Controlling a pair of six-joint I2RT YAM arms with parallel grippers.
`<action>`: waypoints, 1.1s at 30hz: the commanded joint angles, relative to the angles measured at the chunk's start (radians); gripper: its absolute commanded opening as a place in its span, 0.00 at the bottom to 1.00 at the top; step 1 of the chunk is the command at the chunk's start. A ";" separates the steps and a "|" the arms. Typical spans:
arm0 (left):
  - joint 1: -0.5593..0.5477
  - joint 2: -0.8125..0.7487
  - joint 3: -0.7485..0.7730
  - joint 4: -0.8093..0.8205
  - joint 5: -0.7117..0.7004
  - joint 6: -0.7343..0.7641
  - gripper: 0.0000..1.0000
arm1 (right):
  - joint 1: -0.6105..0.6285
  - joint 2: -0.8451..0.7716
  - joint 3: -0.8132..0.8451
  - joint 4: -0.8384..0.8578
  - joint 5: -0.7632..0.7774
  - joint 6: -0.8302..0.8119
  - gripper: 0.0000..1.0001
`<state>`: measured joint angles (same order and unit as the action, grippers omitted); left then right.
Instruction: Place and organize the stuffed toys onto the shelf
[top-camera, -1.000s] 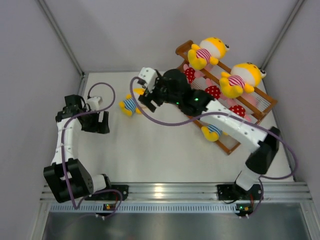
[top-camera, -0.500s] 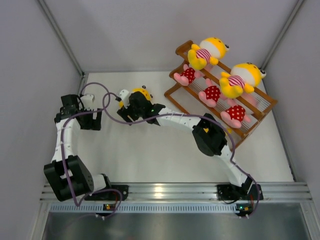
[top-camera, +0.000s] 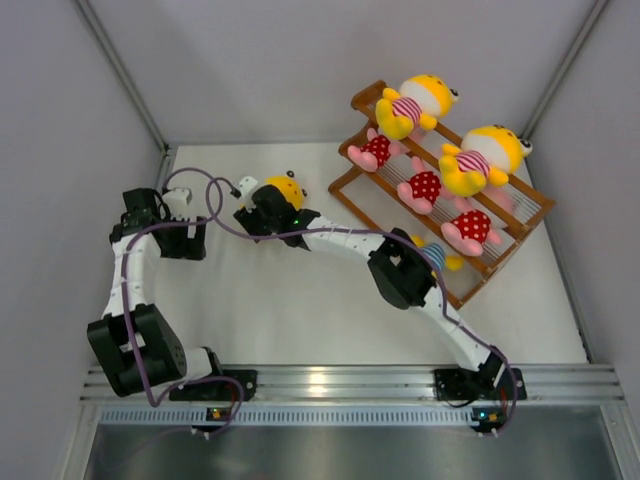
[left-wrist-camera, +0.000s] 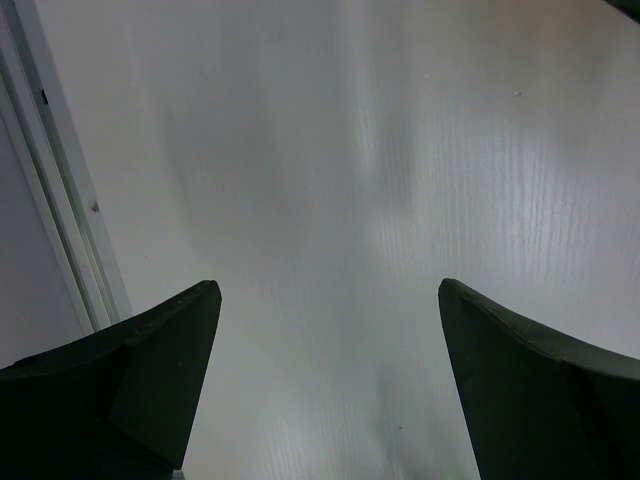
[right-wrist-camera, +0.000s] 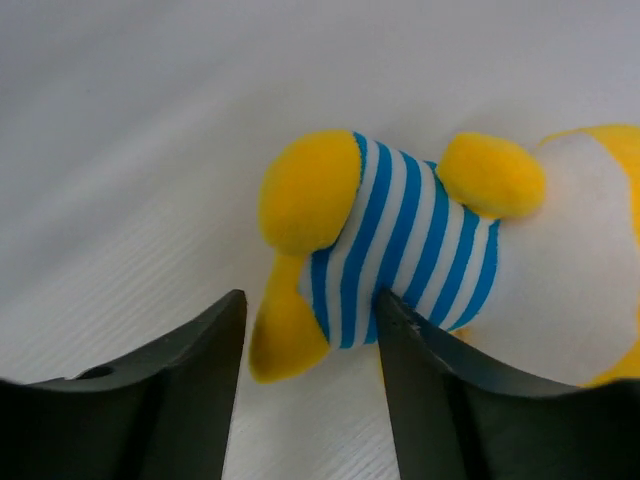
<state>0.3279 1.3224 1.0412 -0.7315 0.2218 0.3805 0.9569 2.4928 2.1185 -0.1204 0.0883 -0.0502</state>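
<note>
A yellow stuffed toy in a blue-striped shirt (right-wrist-camera: 400, 240) lies on the white table, and its head shows in the top view (top-camera: 287, 187). My right gripper (right-wrist-camera: 310, 305) is open and straddles the toy's lower body. Its right finger touches the shirt and its left finger stands clear of the leg. In the top view the right gripper (top-camera: 258, 212) reaches far left. The wooden shelf (top-camera: 352, 182) holds two yellow pink-striped toys (top-camera: 415, 103), three pink red-dotted toys (top-camera: 424, 186) and a blue-striped one (top-camera: 435, 257). My left gripper (left-wrist-camera: 328, 290) is open and empty.
The left gripper (top-camera: 185, 240) hovers near the table's left edge, beside the metal wall rail (left-wrist-camera: 60, 200). The right arm's elbow (top-camera: 400, 280) lies in front of the shelf's lowest tier. Purple cables (top-camera: 215, 205) loop near both wrists.
The right arm swung from in front of the shelf down and left onto the blue-striped toy on the table. The left gripper shifted slightly left.
</note>
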 joint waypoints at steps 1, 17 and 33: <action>0.007 0.006 0.046 0.043 0.045 0.018 0.96 | -0.001 0.050 0.078 -0.042 0.051 0.023 0.53; 0.011 -0.003 0.057 0.044 0.065 0.017 0.96 | -0.014 -0.439 -0.129 -0.511 0.028 -0.327 0.00; 0.014 -0.041 0.049 0.041 0.082 0.018 0.96 | 0.011 -0.765 -0.454 -0.685 0.348 -0.316 0.00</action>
<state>0.3332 1.3163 1.0595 -0.7238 0.2737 0.3943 0.9482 1.7687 1.6741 -0.7769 0.3885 -0.3653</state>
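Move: The blue-striped yellow toy lies just off the open right fingers, its middle about 5 cm to the right, 2 cm ahead and 1 cm lower, legs nearest. The shelf's left corner is some 20 cm right and 5 cm ahead; the pink toy on that end about 27 cm right, 11 cm ahead and 10 cm higher. From the left hand, the striped toy is roughly 17 cm right, 9 cm ahead and 7 cm below. The right hand pinches the blue-striped toy's leg, lifting it 12 cm and 23 right towards the shelf. ##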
